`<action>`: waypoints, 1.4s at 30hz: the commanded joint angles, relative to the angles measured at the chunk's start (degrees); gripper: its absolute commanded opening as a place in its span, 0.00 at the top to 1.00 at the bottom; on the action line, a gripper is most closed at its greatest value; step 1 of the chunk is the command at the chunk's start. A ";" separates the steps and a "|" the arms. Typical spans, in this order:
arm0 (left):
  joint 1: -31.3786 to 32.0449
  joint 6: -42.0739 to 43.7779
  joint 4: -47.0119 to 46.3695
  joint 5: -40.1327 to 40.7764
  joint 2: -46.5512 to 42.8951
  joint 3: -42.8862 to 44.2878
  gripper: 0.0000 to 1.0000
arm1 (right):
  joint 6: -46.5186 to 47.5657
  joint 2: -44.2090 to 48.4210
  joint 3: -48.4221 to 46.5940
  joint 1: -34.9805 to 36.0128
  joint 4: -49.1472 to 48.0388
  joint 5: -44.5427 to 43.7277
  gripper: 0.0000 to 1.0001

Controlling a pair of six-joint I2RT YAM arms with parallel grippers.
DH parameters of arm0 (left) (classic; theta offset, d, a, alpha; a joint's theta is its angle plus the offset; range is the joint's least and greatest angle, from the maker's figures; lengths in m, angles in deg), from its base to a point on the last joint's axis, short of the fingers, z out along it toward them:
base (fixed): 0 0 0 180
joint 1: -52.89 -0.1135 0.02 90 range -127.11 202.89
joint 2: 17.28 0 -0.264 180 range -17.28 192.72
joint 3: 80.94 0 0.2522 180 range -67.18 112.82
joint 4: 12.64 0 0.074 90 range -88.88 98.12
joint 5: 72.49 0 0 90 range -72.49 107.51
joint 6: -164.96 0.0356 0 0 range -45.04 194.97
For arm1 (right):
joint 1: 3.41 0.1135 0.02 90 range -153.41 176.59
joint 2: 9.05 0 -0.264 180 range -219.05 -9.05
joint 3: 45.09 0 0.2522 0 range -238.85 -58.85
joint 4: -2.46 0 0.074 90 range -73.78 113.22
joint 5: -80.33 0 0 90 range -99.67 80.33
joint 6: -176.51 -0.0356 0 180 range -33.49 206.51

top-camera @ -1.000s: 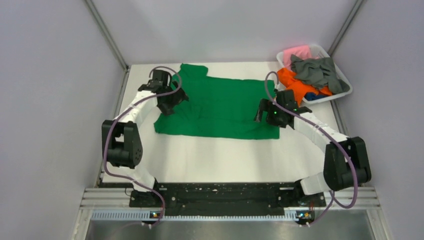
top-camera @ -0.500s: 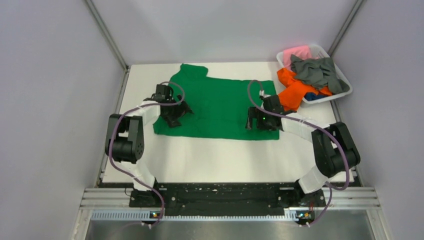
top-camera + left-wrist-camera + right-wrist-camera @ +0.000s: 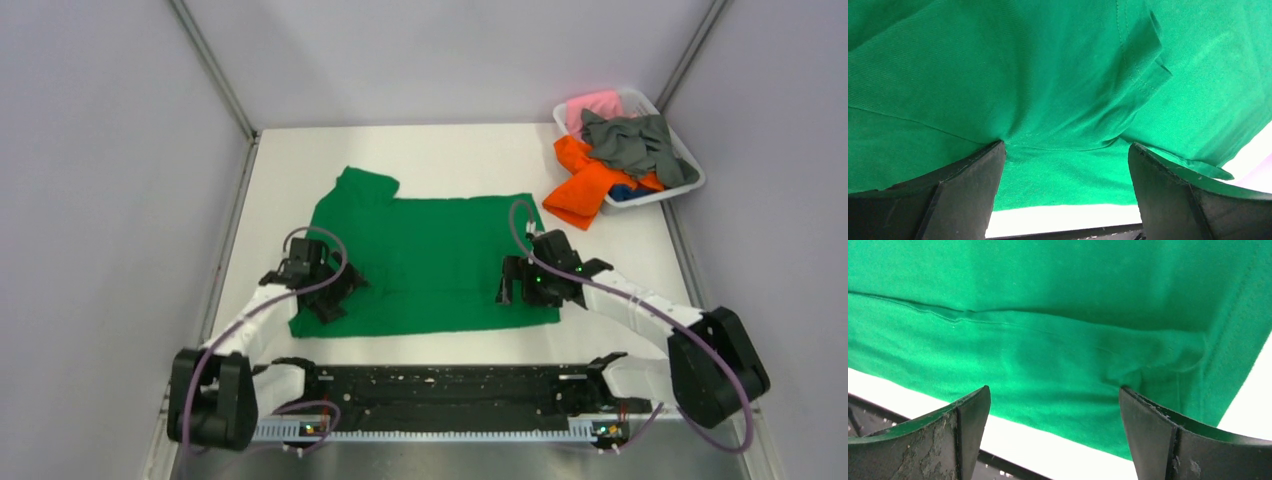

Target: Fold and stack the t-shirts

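The bright green t-shirt lies spread flat on the white table, one sleeve pointing to the far left. My left gripper stands open on the shirt's near left part. Its fingertips press into the cloth, which puckers between them. My right gripper stands open on the near right corner, and the cloth wrinkles at one tip. Neither gripper has cloth pinched between its fingers. Orange, dark grey, pink and blue t-shirts are heaped at the far right.
A white plastic basket at the far right corner holds the heap, and the orange tee spills over its near rim onto the table. Grey walls close in on both sides. The black base rail runs just below the shirt's near hem.
Both arms have drawn back toward the near edge with open fingers on the green t-shirt. The shirt has slid with them from the far middle to near the base rail.
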 commanded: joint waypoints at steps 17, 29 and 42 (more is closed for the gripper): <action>0.31 -5.11 19.22 5.85 -19.04 -6.86 0.01 | -6.66 12.34 3.36 0.99 12.16 5.02 0.01; -0.02 3.98 11.76 14.92 -2.95 19.04 0.01 | -3.73 8.96 -13.93 0.86 3.56 -15.74 0.01; -3.49 21.51 29.78 23.37 54.96 87.02 0.04 | 0.93 -9.96 -22.63 -1.67 0.79 -18.72 0.01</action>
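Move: Both open hands are already down on the green t-shirt, near its two near corners. The shirt's middle lies about 17 cm to the right and 6 cm ahead of the left hand; its far-left sleeve is some 23 cm ahead and 5 cm right. From the right hand the shirt's middle is about 18 cm left and 5 cm ahead, its far-right corner 18 cm ahead and 3 cm right, and the orange shirt 21 cm ahead, 14 cm right. Back towards the bases first, both open hands drag the shirt with their fingertips for about 6 cm, slowing, then come free of the cloth. The left sweeps up and forward some 30 cm, drifting left past the sleeve and rolling its left side up; the right rises and reaches forward over the shirt towards its far-right corner, its fingers tipping forward, and starts to sink. ##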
